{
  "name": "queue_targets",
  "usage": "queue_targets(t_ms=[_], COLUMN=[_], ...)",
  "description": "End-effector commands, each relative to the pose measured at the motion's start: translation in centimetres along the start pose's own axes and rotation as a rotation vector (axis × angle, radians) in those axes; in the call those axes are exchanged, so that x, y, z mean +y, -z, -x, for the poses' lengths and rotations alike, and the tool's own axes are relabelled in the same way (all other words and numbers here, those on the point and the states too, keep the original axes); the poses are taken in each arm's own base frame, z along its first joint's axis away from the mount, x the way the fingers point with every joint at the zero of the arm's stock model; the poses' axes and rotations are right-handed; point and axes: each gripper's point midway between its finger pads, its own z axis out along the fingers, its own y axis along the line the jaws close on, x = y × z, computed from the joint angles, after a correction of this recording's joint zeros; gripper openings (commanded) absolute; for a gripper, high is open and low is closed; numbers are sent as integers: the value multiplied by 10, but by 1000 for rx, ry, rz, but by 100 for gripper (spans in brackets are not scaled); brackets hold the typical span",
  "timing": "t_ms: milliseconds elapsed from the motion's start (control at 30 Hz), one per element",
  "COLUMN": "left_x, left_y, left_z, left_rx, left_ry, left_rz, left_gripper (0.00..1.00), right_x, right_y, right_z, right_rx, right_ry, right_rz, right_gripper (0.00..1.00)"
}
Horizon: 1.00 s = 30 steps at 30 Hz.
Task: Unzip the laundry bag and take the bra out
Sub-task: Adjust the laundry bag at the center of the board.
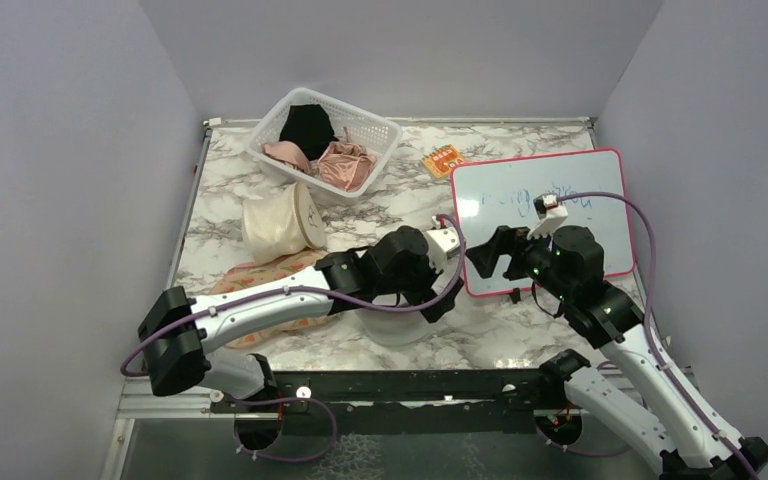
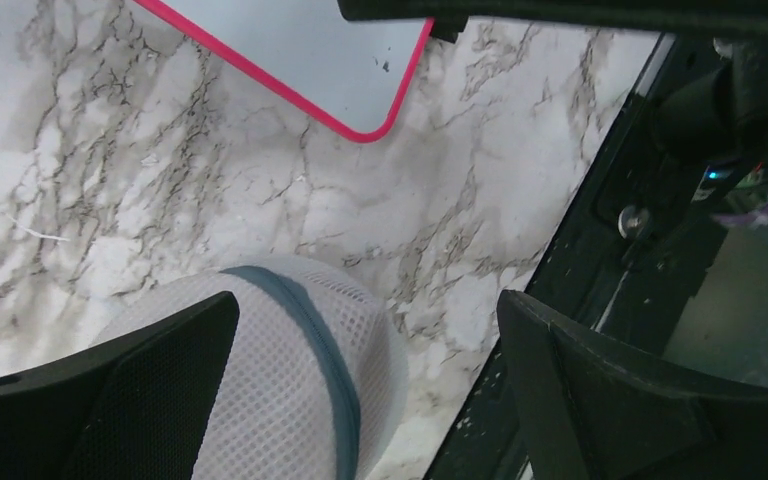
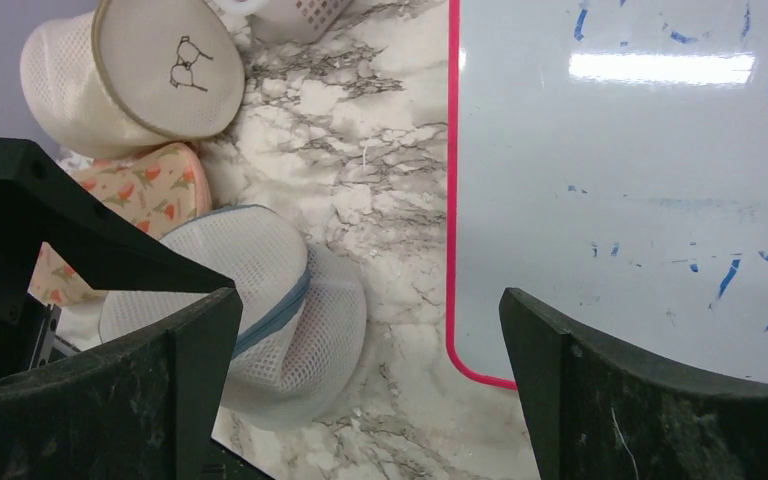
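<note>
The laundry bag point(image 1: 392, 328) is a round white mesh drum with a grey-blue zip. It lies on the marble table near the front edge, partly under my left arm. My left gripper point(image 1: 438, 298) hovers just above it, open. In the left wrist view the bag point(image 2: 250, 390) fills the lower left; the zip point(image 2: 332, 365) runs between the fingers, and nothing is gripped. My right gripper point(image 1: 488, 258) hangs open over the whiteboard's near corner, right of the bag point(image 3: 260, 290). The bra is hidden.
A pink-framed whiteboard point(image 1: 560, 200) lies at centre right. A cream cylindrical bag point(image 3: 130, 70) and a flat peach floral pouch point(image 3: 145, 190) sit left of the laundry bag. A white basket point(image 1: 380, 130) of garments stands at the back, with an orange pack point(image 1: 443, 160) beside it. The black front rail point(image 2: 600, 260) is close by.
</note>
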Motion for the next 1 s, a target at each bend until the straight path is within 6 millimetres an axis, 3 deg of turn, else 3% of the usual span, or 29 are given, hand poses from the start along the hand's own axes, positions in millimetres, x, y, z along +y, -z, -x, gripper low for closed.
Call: queue_targets(t_ms=[0, 167, 300, 433, 533, 600, 633, 733, 800, 967], left_x=[-4, 27, 42, 47, 49, 54, 56, 61, 63, 61], left_y=[-2, 1, 2, -9, -24, -30, -32, -27, -19, -3], left_z=[6, -2, -8, -5, -7, -14, -19, -30, -34, -40], left_rx=[71, 135, 164, 179, 205, 233, 247, 267, 266, 259], left_ry=[192, 205, 207, 196, 188, 165, 159, 147, 140, 138], left_rz=[50, 250, 347, 378, 387, 406, 418, 441, 453, 435], left_gripper=[99, 97, 82, 82, 88, 85, 79, 47, 36, 21], right_x=[-11, -7, -6, -8, -7, -6, -5, -1, 2, 7], right_y=[6, 8, 3, -3, -4, -3, -3, -2, -3, -9], right_z=[10, 9, 5, -2, -4, -4, -3, -3, -6, -12], right_rx=[-22, -35, -42, -3, 10, 6, 1, 3, 18, 50], right_ry=[5, 1, 1, 0, 0, 2, 3, 5, 6, 13], right_rz=[-77, -49, -27, -33, -27, -22, -17, 6, 24, 58], right_gripper=[100, 100, 100, 100, 100, 100, 100, 100, 100, 100])
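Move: The laundry bag stands about 8 cm to the left of the left hand and 3 cm farther out, its middle some 12 cm lower. The middle of the whiteboard lies about 22 cm ahead and 24 cm to the right of that hand; the floral pouch lies roughly 32 cm to its left and 4 cm ahead, both some 17 cm below. From the right hand the bag is about 18 cm left, 3 cm back and 14 cm down. Downward about 6 cm and forward some 4 cm goes the left hand, forward first and then mostly down, easing left at the end onto the blue zip at the bag's top edge. The wrist turns roughly 20 degrees counter-clockwise, its left side rising as much, while the wide-open fingers close to about a quarter, one on each side of the zip seam. ##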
